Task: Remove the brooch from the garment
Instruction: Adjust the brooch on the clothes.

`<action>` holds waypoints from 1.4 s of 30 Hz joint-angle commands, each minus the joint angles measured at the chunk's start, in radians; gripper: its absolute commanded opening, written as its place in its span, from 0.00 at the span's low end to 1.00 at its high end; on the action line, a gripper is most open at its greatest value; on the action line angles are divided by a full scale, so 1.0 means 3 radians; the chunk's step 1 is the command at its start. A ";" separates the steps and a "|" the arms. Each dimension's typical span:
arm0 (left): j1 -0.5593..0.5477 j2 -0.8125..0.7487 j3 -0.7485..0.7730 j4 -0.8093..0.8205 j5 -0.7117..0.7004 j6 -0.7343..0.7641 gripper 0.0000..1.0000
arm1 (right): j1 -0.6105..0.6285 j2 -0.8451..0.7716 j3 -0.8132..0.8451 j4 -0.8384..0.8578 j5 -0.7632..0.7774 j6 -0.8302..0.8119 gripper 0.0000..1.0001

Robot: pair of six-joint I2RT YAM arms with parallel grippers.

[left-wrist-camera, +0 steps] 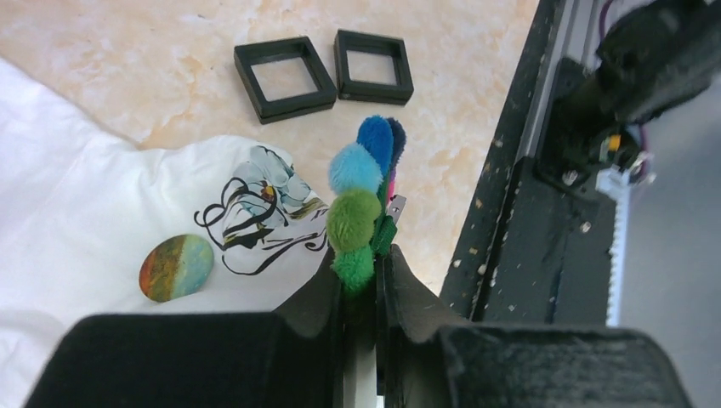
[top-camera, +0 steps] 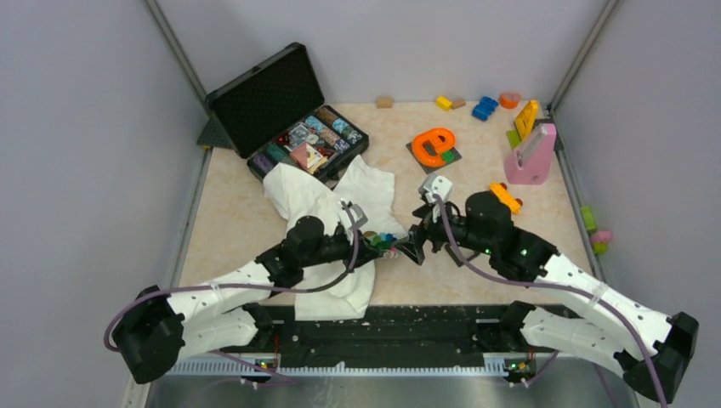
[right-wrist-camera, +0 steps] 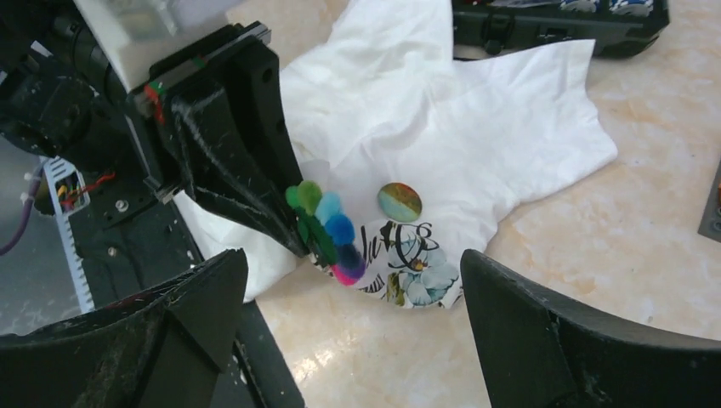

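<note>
The brooch is a row of fuzzy green, blue and pink balls; my left gripper is shut on its green end. It hangs over the printed edge of the garment, a white T-shirt with a floral print and dark script. I cannot tell if it is still pinned to the cloth. From above, the left gripper and right gripper meet tip to tip at the brooch. The right gripper stands open, jaws wide either side of the brooch, holding nothing.
A round multicoloured patch sits on the garment. Two black square frames lie on the table. An open black case stands back left. An orange toy car, an orange "e" and a pink holder are right.
</note>
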 commanded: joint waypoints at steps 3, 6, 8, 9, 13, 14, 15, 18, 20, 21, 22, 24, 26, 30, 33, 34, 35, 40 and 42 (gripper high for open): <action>0.0256 0.0080 0.0192 0.0381 0.0137 -0.1374 0.00 | -0.0024 -0.0398 -0.0506 0.1202 0.0578 0.0888 0.91; 0.0432 0.0210 0.0066 0.0913 0.0487 -0.1970 0.00 | -0.0022 -0.0372 -0.0623 0.1399 0.0320 0.1092 0.88; 0.0553 0.0355 0.0083 0.1129 0.0775 -0.2358 0.00 | -0.0022 -0.0411 -0.0754 0.1625 0.0099 0.0990 0.88; 0.0593 0.0422 0.0111 0.1202 0.0910 -0.2473 0.00 | -0.0020 -0.0452 -0.0823 0.1766 0.0031 0.0895 0.88; 0.0699 0.0588 0.0208 0.1175 0.1287 -0.2671 0.00 | -0.0020 -0.0616 -0.1023 0.2000 -0.0110 0.0464 0.79; 0.0715 0.0592 0.0211 0.1121 0.1292 -0.2680 0.00 | -0.0019 -0.0647 -0.1038 0.1972 -0.0154 0.0305 0.75; 0.0731 0.0581 0.0218 0.1041 0.1286 -0.2669 0.00 | -0.0015 -0.0674 -0.1047 0.1916 -0.0238 0.0107 0.70; 0.0742 0.0520 0.0236 0.0839 0.1292 -0.2574 0.00 | -0.0022 -0.0734 -0.1086 0.1787 -0.0537 -0.0472 0.55; 0.0746 0.0466 0.0249 0.0716 0.1303 -0.2524 0.00 | -0.0019 -0.0739 -0.1138 0.1783 -0.0758 -0.0816 0.46; 0.0757 0.0430 0.0264 0.0653 0.1313 -0.2497 0.00 | -0.0015 -0.0728 -0.1158 0.1794 -0.0844 -0.0886 0.44; 0.0762 0.0403 0.0274 0.0582 0.1320 -0.2457 0.00 | -0.0016 -0.0703 -0.1166 0.1793 -0.0959 -0.1024 0.40; 0.0771 0.0349 0.0321 0.0414 0.1334 -0.2371 0.00 | -0.0017 -0.0630 -0.1187 0.1755 -0.1241 -0.1336 0.34; 0.0778 0.0310 0.0372 0.0273 0.1374 -0.2286 0.00 | -0.0014 -0.0539 -0.1179 0.1751 -0.1397 -0.1515 0.32; 0.0780 0.0250 0.0442 0.0097 0.1437 -0.2164 0.01 | 0.0008 -0.0445 -0.1190 0.1836 -0.1357 -0.1614 0.31; 0.0778 0.0259 0.0502 -0.0037 0.1510 -0.2113 0.01 | 0.0035 -0.0428 -0.1167 0.1769 -0.1359 -0.1712 0.29; 0.0776 0.0273 0.0514 -0.0048 0.1552 -0.2115 0.01 | 0.0036 -0.0426 -0.1164 0.1756 -0.1349 -0.1727 0.29; 0.0778 0.0294 0.0526 -0.0049 0.1582 -0.2127 0.01 | 0.0037 -0.0427 -0.1163 0.1748 -0.1341 -0.1738 0.29; 0.0775 0.0324 0.0546 -0.0020 0.1639 -0.2165 0.02 | 0.0044 -0.0400 -0.1169 0.1732 -0.1259 -0.1788 0.29; 0.0776 0.0324 0.0552 -0.0005 0.1663 -0.2181 0.02 | 0.0043 -0.0371 -0.1164 0.1729 -0.1257 -0.1805 0.29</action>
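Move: The flower brooch, still pinched in the left fingers with the garment, reaches about 3 cm to the right of the left hand and 1 cm ahead. From the open right hand the brooch lies some 5 cm left, 3 cm back and 6 cm below. The round disc on the cloth is roughly 9 cm left of the right hand, 1 cm back and 11 cm down; the nearer black frame is about 9 cm to its right, 1 cm back and 20 cm down. Rising about 4 cm with a roll of some 40 degrees, the left hand keeps its pinch and turns the brooch's green back and pin up towards the right gripper, first swinging forward, then drawing back. The right hand tilts nearly in place, then comes back and a little left and down to the pin, turning counter-clockwise as its wide-open fingers close to about a third. ##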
